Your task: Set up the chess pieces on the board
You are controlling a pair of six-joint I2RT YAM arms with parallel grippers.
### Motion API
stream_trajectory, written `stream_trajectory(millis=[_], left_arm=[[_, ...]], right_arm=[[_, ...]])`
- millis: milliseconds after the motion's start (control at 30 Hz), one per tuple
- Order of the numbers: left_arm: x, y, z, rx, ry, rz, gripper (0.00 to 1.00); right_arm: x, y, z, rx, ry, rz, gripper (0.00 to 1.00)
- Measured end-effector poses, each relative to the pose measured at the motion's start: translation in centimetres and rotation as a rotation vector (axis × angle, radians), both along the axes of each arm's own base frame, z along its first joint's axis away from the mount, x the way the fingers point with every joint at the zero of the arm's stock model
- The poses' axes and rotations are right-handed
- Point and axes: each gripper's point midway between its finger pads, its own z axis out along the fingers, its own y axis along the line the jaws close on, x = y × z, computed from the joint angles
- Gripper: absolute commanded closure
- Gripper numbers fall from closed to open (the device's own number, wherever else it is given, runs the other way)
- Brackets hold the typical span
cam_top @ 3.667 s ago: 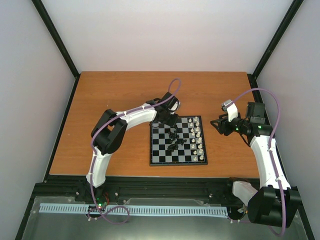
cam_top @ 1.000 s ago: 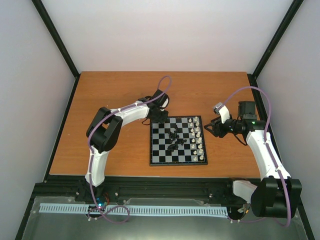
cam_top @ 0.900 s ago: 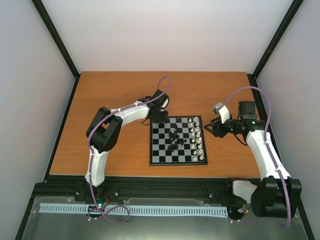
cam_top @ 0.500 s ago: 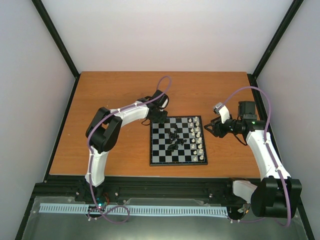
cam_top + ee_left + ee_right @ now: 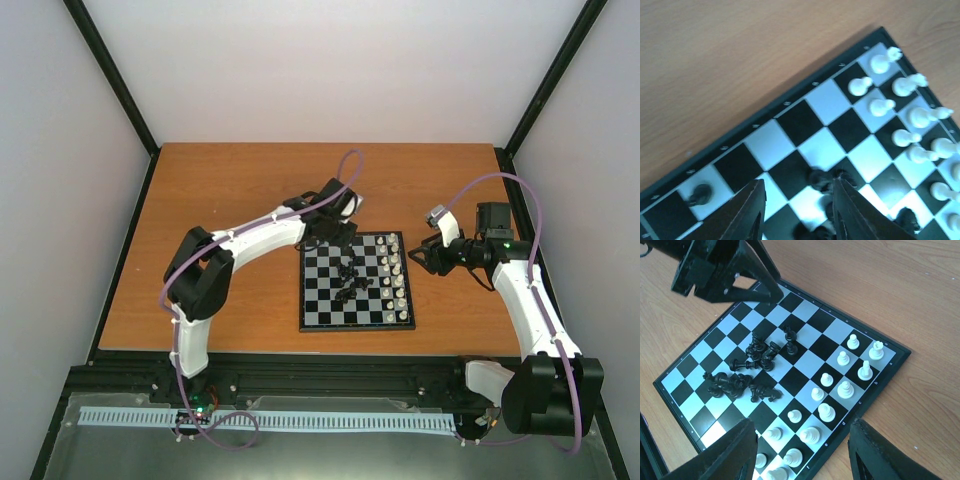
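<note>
The board (image 5: 320,305) lies mid-table. White chess pieces (image 5: 397,280) stand in two rows along its right side. Several black ones (image 5: 346,280) lie tumbled in its middle. In the left wrist view one black piece (image 5: 700,194) stands alone on a light square at the board's edge (image 5: 785,104). My left gripper (image 5: 335,236) hangs open over the far left part of the board, with part of the black heap (image 5: 822,181) showing below between its fingers and nothing gripped. My right gripper (image 5: 421,257) is open beside the right edge, above the white rows (image 5: 840,387).
Bare orange-brown tabletop (image 5: 220,200) surrounds the board. Black frame posts (image 5: 115,85) and pale walls close in the sides. The left gripper (image 5: 722,267) shows at the top left of the right wrist view, over the board's far corner.
My left gripper has swung right from the far left corner to over the board, and its jaws have widened. The right arm has stayed still over the last second.
</note>
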Motion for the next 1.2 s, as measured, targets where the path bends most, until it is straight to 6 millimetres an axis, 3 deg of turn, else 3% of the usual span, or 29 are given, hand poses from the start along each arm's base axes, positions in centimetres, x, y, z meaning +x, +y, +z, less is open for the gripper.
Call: stream_trajectory(millis=[167, 333, 500, 1200], left_arm=[[-1.7, -2.1, -1.2, 0.013, 0.037, -0.076, 0.65], [-2.5, -2.1, -3.4, 0.043, 0.098, -0.096, 0.65], [-2.7, -2.3, -4.5, 0.048, 0.126, -0.104, 0.67], [-1.3, -3.1, -5.0, 0.071, 0.106, -0.088, 0.8]], right_arm=[[0.0, 0.0, 0.0, -0.001, 0.0, 0.002, 0.5], [-0.1, 0.0, 0.0, -0.001, 0.0, 0.003, 0.5], [-0.1, 0.0, 0.0, -0.002, 0.001, 0.004, 0.5], [-0.1, 0.0, -0.1, -0.004, 0.0, 0.007, 0.5]])
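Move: The standing black piece I want is about 1 cm back, 3 cm right and 7 cm below my left hand. A second standing black piece is roughly 2 cm right and 2 cm back of it; fallen black ones lie about 4 cm back and 2 cm left of it. The already placed black pawn is 4 cm ahead and 6 cm left of my left hand. From my right hand, the wanted piece is about 13 cm left, 1 cm back and 14 cm below. I drop my left hand about 5 cm onto the standing black piece by the board's fold, swinging some 3 cm right and a little back on the way, the wrist turning slightly clockwise. Low over the board I ease about 1 cm forward again and narrow the fingers by around half, so they straddle the piece's upper part. ##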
